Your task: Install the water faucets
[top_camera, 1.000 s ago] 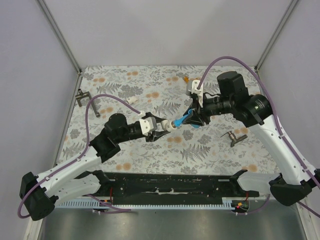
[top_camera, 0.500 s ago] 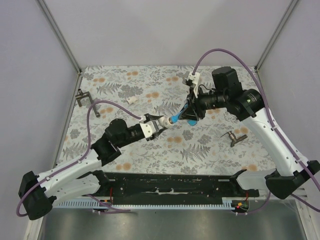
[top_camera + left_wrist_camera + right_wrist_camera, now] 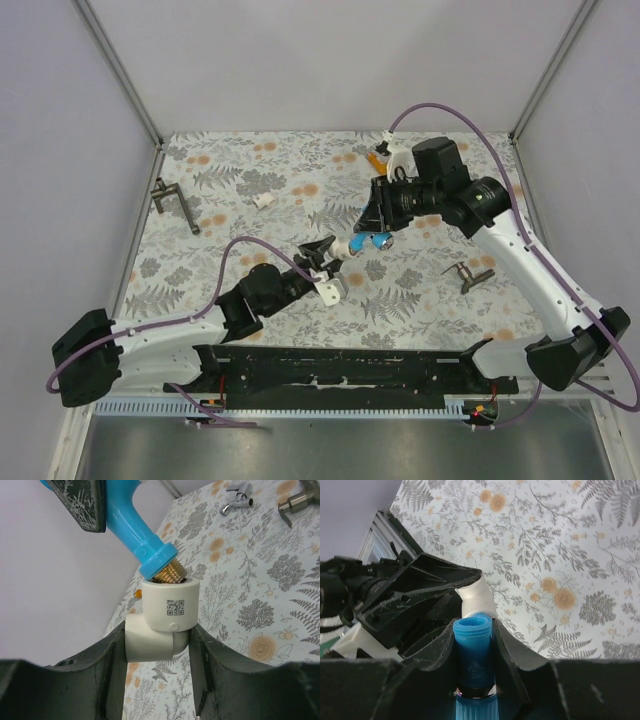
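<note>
The blue water faucet [image 3: 134,526] hangs above the table with its brass thread [image 3: 167,574] set in the mouth of a white elbow fitting [image 3: 167,611]. My left gripper [image 3: 157,647] is shut on that fitting from both sides. My right gripper [image 3: 473,630] is shut on the blue faucet's spout [image 3: 472,652], and the white fitting [image 3: 479,599] shows just beyond it. From above, the two grippers meet at the blue faucet [image 3: 366,243] over the middle of the mat. The orange water faucet [image 3: 376,157] lies at the back, behind the right wrist.
A second white fitting [image 3: 264,200] lies on the mat at the left middle. Dark metal water faucets lie at the left edge [image 3: 173,200] and at the right [image 3: 472,273]. A black rail [image 3: 350,370] runs along the near edge.
The left arm has swung lower and its gripper now reaches up from the near side. The right wrist has turned and shifted slightly back. Both grips have held.
</note>
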### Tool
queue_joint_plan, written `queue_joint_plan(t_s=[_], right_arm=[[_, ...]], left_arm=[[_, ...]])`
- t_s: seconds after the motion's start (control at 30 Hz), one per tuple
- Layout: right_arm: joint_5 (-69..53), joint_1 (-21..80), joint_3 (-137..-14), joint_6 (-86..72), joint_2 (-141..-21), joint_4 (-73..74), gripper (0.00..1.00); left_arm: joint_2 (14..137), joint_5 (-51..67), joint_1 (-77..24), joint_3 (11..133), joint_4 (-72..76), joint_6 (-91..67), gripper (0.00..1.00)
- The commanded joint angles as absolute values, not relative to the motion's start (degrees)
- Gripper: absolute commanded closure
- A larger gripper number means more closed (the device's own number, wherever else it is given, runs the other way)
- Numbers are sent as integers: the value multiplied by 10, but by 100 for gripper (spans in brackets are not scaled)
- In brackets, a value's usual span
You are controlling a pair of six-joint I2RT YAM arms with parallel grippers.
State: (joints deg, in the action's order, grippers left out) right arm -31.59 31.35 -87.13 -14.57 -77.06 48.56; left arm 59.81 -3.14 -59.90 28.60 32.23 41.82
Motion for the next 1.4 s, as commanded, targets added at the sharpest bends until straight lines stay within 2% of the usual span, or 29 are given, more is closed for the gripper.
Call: queue_joint_plan(t_s=[0.0, 0.23, 0.4, 0.5, 0.6, 0.7, 0.87, 0.93, 1.1, 1.37], right_arm=[[-309, 331, -839, -282, -775, 447, 100], [-224, 331, -756, -276, -680, 339, 100], [-238, 331, -754, -219, -674, 329, 100], [-281, 330, -756, -153, -669, 316, 100], [-338, 317, -779, -75, -666, 324, 100], [-426, 296, -819, -5, -671, 349, 100], [-500, 293, -875, 117, -677, 394, 100], [-511, 292, -888, 144, -673, 393, 100], [-574, 273, -928, 196, -669, 402, 100], [-648, 269, -1008, 277, -698, 496, 100]], left_arm=[[627, -73, -641, 298, 610, 504, 98], [628, -132, -638, 307, 585, 375, 98], [578, -113, -620, 315, 451, 247, 98], [542, -3, -547, 319, 355, 145, 98], [519, 194, -445, 321, 312, 44, 98], [515, 340, -368, 342, 280, -24, 98], [543, 516, -324, 413, 222, -60, 98], [568, 586, -309, 437, 241, -103, 98], [617, 673, -293, 458, 372, -230, 98], [670, 723, -286, 519, 344, -254, 98]])
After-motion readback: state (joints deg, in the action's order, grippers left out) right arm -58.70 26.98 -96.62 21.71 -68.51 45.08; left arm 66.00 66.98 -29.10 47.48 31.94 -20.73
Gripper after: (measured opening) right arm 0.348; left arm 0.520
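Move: Just right of the white elbow in the left hand, already entering its mouth at a slant, is the brass thread of the blue faucet: about 3 cm to this hand's right, 3 cm above and 1 cm ahead. A second white fitting lies some 19 cm left, 18 cm ahead. From the right hand, the elbow is about 6 cm left, 2 cm back and 5 cm below; the orange faucet lies 24 cm ahead, 7 cm right, and the bronze faucet 24 cm right, roughly level front to back. Dipping together 1–2 cm down and slightly forward, both hands then turn back and climb, drawing the brass thread out of the elbow's mouth. The left rises about 8 cm, swinging left before coming back towards the base, and rolls until its fingers point right; the right climbs some 13 cm and 6 cm back, rolling and levelling its fingers. Both keep their grips. ##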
